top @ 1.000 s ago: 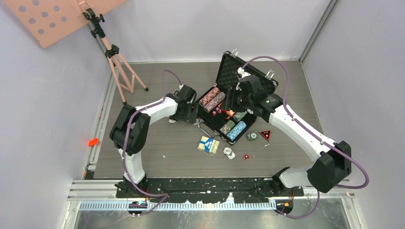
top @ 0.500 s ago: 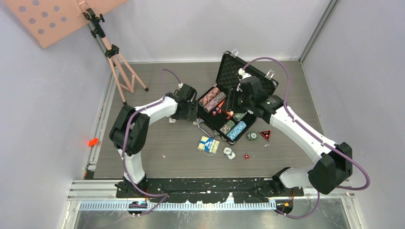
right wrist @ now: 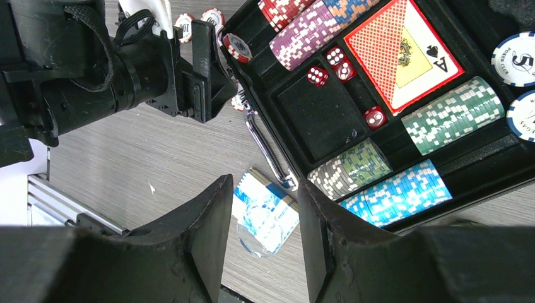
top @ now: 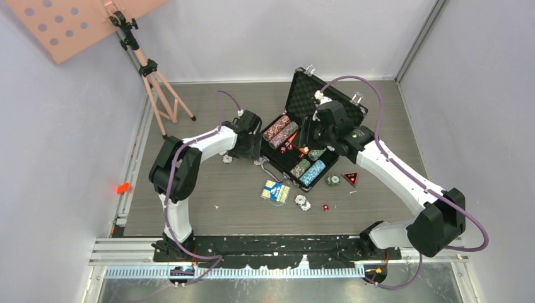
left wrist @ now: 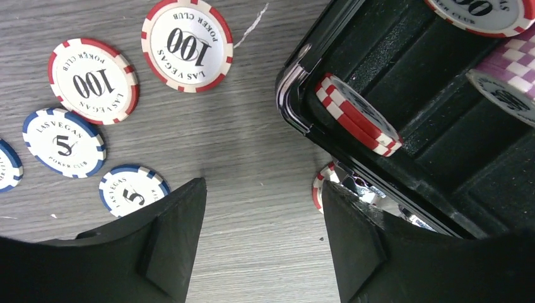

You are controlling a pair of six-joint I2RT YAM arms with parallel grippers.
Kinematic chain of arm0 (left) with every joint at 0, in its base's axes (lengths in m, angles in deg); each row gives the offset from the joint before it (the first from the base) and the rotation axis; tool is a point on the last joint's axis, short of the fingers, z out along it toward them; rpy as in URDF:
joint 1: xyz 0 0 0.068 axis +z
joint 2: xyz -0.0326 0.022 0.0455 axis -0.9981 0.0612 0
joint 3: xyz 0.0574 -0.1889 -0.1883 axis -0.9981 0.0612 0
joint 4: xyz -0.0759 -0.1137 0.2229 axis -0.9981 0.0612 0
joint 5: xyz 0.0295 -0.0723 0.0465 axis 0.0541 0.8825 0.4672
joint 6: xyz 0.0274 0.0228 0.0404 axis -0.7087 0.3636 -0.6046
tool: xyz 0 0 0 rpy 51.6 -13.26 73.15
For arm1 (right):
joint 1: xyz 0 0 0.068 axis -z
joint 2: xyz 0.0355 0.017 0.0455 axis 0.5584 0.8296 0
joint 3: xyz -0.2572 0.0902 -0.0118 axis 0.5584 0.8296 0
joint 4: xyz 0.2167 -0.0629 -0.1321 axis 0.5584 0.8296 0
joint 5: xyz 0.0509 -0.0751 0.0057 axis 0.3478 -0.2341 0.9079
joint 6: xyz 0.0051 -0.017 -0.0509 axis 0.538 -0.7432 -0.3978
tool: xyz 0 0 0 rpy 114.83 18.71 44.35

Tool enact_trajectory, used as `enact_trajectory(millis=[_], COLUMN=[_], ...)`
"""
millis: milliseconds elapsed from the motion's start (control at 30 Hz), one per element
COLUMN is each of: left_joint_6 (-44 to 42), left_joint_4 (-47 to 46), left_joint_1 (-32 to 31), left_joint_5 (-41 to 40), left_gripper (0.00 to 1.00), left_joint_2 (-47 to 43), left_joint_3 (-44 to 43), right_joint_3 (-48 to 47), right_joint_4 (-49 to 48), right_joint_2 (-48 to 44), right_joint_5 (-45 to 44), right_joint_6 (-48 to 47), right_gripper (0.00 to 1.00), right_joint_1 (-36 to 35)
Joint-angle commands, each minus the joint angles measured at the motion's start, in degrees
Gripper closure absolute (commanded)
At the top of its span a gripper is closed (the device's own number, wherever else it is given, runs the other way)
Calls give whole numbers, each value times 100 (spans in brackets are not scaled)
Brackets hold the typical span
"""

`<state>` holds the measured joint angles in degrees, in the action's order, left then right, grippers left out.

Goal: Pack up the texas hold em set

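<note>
The black briefcase (top: 301, 151) lies open, its lid (top: 318, 95) upright, holding rows of chips (right wrist: 451, 113), a red deck (right wrist: 404, 53) and red dice (right wrist: 317, 76). My left gripper (left wrist: 262, 189) is open low over the table at the case's left corner (left wrist: 296, 95), with nothing between its fingers. Two red chips lean inside the case rim, and another (left wrist: 320, 184) pokes out beside the right finger. Loose red 100 chips (left wrist: 187, 43) and blue 5 chips (left wrist: 64, 142) lie to the left. My right gripper (right wrist: 265, 189) hangs open and empty above the case front, behind the blue deck (right wrist: 265, 211).
In front of the case lie the blue deck (top: 276, 191), a few loose chips (top: 303, 202), a red die (top: 325, 207), a green chip (top: 332, 180) and a red triangular piece (top: 350, 178). A pink tripod (top: 154, 82) stands at the back left. The case handle (right wrist: 268, 148) faces the near side.
The left gripper's fingers have drawn somewhat closer together, and the left arm has shifted a little. The right arm has held still.
</note>
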<state>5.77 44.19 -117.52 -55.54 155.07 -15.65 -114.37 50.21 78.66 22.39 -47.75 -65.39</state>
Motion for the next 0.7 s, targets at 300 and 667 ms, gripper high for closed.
enact_trajectory(millis=[300, 667], left_joint_6=[-317, -474], left_joint_4=[617, 359], left_joint_1=[227, 334], left_joint_5=[-860, -117], left_gripper=[32, 29], left_joint_2=[-584, -1519], left_joint_3=[623, 854], right_joint_3=[-115, -96], right_joint_4=[-166, -188], right_joint_2=[-14, 52], right_joint_5=[86, 154], right_joint_6=[-96, -117], right_gripper=[52, 52], right_joint_1=[-18, -20])
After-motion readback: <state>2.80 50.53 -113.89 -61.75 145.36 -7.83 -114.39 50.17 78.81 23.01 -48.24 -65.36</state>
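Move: The red-rimmed chip lies flat against the case's left edge by the handle hinge, about 5 cm to the left hand's right, level ahead, 1 cm below, right at its right fingertip. Of its neighbours, the case's left corner is some 8 cm ahead and 2 cm right, the handle about 10 cm right and 3 cm back, a blue-rimmed chip about 8 cm straight left. From the right hand the red-rimmed chip is roughly 15 cm left, 5 cm ahead, 18 cm below. With its right fingertip on the red-rimmed chip and the gripper kept open, the left hand drags the chip low along the table, away from the case edge: slowly to the left at first, then faster to the left and back, about 7 cm left and 3 cm back in all. The hand's left side tips up some 10 degrees on the way, and only at the end does the hand stop travelling sideways and rise, about 1.5 cm in all, with the fingers still apart. ##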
